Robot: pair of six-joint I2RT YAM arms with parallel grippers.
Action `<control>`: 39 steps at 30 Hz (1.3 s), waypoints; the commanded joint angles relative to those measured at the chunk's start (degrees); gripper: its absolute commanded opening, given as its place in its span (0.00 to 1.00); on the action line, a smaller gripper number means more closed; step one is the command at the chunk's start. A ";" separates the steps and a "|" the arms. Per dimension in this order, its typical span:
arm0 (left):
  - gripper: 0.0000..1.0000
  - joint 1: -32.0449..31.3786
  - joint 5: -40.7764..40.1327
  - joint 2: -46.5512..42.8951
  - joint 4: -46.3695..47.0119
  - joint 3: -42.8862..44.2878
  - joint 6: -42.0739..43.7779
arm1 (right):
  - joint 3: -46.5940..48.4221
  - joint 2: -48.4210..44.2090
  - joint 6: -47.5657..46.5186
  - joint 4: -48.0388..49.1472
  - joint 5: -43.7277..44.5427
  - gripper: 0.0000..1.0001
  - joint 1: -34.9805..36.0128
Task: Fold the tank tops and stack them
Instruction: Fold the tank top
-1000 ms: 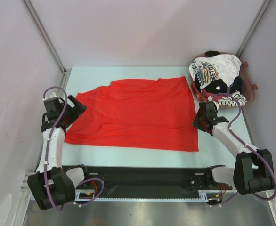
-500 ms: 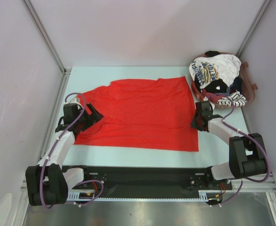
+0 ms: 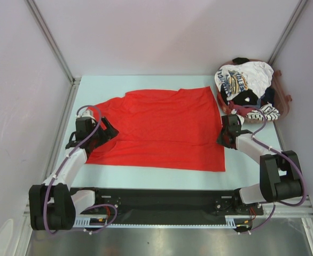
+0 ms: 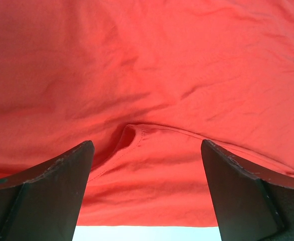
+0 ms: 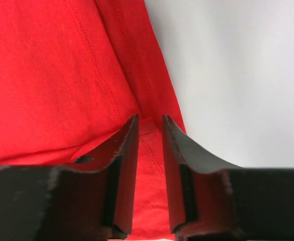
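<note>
A large bright red tank top (image 3: 162, 128) lies spread flat on the pale table (image 3: 252, 160). My left gripper (image 3: 106, 133) sits low over its left edge, jaws wide open; the left wrist view shows a curved hem of the red tank top (image 4: 137, 133) between the fingers, with my left gripper (image 4: 146, 143) holding nothing. My right gripper (image 3: 224, 140) is at the cloth's right edge. In its wrist view my right gripper (image 5: 149, 118) has its jaws narrowed to a slim gap astride the stitched side hem of the red tank top (image 5: 61, 75), not visibly pinching it.
More tank tops (image 3: 244, 85), a white printed one, a striped one and dark ones, are heaped in a reddish basket (image 3: 284, 101) at the back right. Metal frame posts and pale walls close in the sides. Bare table (image 5: 237, 75) lies right of the hem.
My left arm swung in from the left table edge onto the red top's left side. My right gripper lowered slightly at the right hem and its jaws narrowed.
</note>
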 commanded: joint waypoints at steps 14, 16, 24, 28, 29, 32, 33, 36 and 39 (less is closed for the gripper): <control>0.94 -0.42 -2.09 0.35 2.29 -0.20 0.62 | -0.99 0.92 0.05 1.58 1.37 0.31 1.25; 0.94 -0.42 -2.27 0.70 2.38 -0.20 0.70 | -1.25 1.01 0.23 1.40 1.28 0.28 1.34; 0.94 -2.18 -2.80 1.67 2.82 -0.29 0.97 | -1.42 -0.92 0.49 1.23 1.89 0.10 1.34; 0.91 -2.36 -3.32 2.45 3.26 -0.29 1.23 | -0.99 -1.01 0.49 1.49 1.99 0.00 1.34; 0.91 -2.53 -3.67 2.81 3.26 -0.29 1.23 | -0.72 -0.92 0.41 1.58 1.90 0.00 1.34; 0.84 -2.88 -3.68 4.39 3.53 -0.03 1.23 | -0.46 -1.62 0.58 1.84 1.63 0.00 1.69; 0.83 -3.06 -3.50 5.17 3.70 0.15 1.32 | -0.46 -1.80 0.49 2.01 1.63 0.00 1.86; 0.77 -3.50 -4.02 6.49 4.14 0.67 1.76 | -0.72 -1.98 0.58 2.10 1.55 0.00 2.13; 0.65 -4.73 -4.20 9.12 4.23 1.55 2.37 | -1.16 -2.06 0.67 2.63 1.20 0.00 2.13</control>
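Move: The left corner of the tank top's folded-over strip lies some 3 cm ahead of the open left hand, neither left nor right, and about 6 cm below. The tank top's near edge runs roughly 9 cm back from this hand, at the same depth. The strip's right corner sits directly under the right fingertips, about 1 cm down. From the right hand, the tank top's right edge is about 3 cm to the right, level fore and aft. Left hand sinks about 3 cm towards the strip's left corner, starting to close; right fingers shut on its right corner. ##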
